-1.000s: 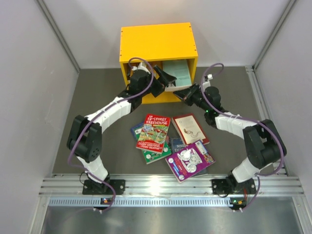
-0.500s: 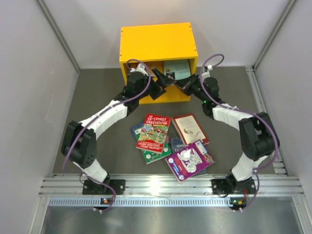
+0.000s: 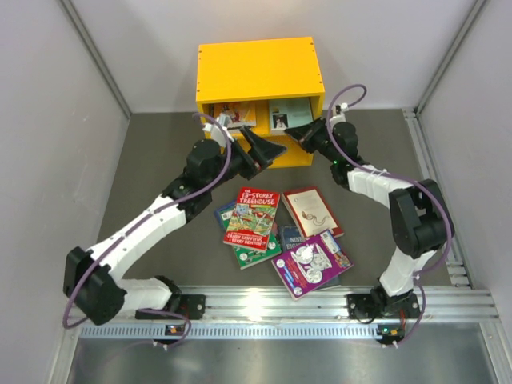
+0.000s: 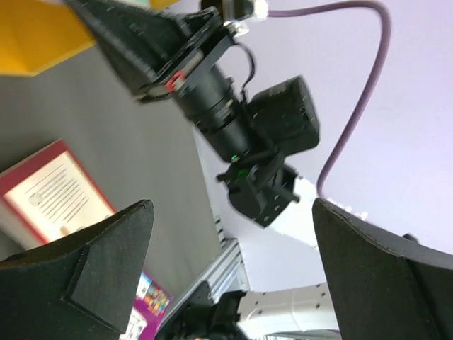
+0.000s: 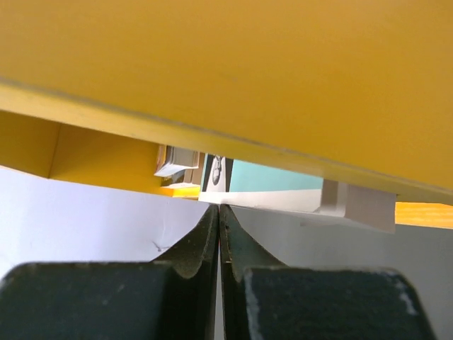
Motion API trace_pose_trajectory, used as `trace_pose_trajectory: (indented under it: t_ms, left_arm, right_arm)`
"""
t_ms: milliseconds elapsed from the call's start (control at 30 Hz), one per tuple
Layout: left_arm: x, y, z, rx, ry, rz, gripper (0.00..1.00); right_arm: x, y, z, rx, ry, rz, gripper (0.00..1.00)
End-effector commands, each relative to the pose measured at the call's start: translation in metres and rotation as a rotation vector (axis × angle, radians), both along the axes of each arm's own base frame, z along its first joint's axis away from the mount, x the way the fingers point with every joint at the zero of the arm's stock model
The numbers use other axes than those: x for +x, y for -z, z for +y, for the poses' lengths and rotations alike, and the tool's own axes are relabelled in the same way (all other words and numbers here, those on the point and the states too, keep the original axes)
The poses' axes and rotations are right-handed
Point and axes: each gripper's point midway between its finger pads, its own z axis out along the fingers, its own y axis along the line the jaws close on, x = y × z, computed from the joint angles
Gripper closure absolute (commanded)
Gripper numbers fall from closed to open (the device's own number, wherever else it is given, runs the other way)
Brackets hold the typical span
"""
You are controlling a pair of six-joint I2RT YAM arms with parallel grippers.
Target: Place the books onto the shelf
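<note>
The yellow shelf (image 3: 260, 72) stands at the back. A teal book (image 3: 288, 112) stands in its right compartment, and another book (image 3: 232, 112) is in the left one. My right gripper (image 3: 298, 133) is shut and empty, with its tips (image 5: 218, 209) against the teal book's (image 5: 283, 177) lower edge under the shelf board (image 5: 226, 64). My left gripper (image 3: 268, 149) hangs open and empty just in front of the shelf. On the table lie a red-green book (image 3: 252, 218), a red-cream book (image 3: 314, 210), a purple book (image 3: 310, 262), a green one (image 3: 256, 253) and a dark blue one (image 3: 292, 236).
In the left wrist view, the right arm's wrist (image 4: 233, 120) crosses between my open left gripper (image 4: 233, 269) and the shelf (image 4: 35, 35), with the red-cream book (image 4: 49, 198) below. Grey walls close in on both sides. An aluminium rail (image 3: 272, 300) runs along the near edge.
The left arm has drawn back from the shelf opening and risen. The right gripper has moved up to the shelf front. The teal book now stands deeper in the right compartment.
</note>
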Motion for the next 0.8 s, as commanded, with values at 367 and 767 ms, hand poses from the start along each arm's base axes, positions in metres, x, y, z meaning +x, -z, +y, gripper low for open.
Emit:
trace_pose_trajectory:
  t_ms: [367,767]
  left_arm:
    - [-0.058,0.087,0.119,0.424,-0.265,0.089,0.01]
    - [-0.059,0.224,0.124,0.602,-0.219,0.274,0.01]
  right_arm:
    - [-0.077,-0.091,-0.006,0.113,-0.209,-0.369,0.37]
    - [-0.198,0.04,0.025,-0.082,-0.372,-0.06,0.13]
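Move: The red Treehouse book lies about 7 cm back, 4 cm left and 32 cm below the left hand. From the right hand it is some 22 cm back, 17 cm left and 22 cm down. The green book pokes out about 8 cm nearer the base than the Treehouse book; the white-covered book lies 19 cm to its right and 2 cm farther out. The shelved pale-green book's middle is about 9 cm straight ahead of the right hand. Open left hand sinks some 22 cm, swinging left towards Treehouse book; right backs 18 cm from shelf, opening. ##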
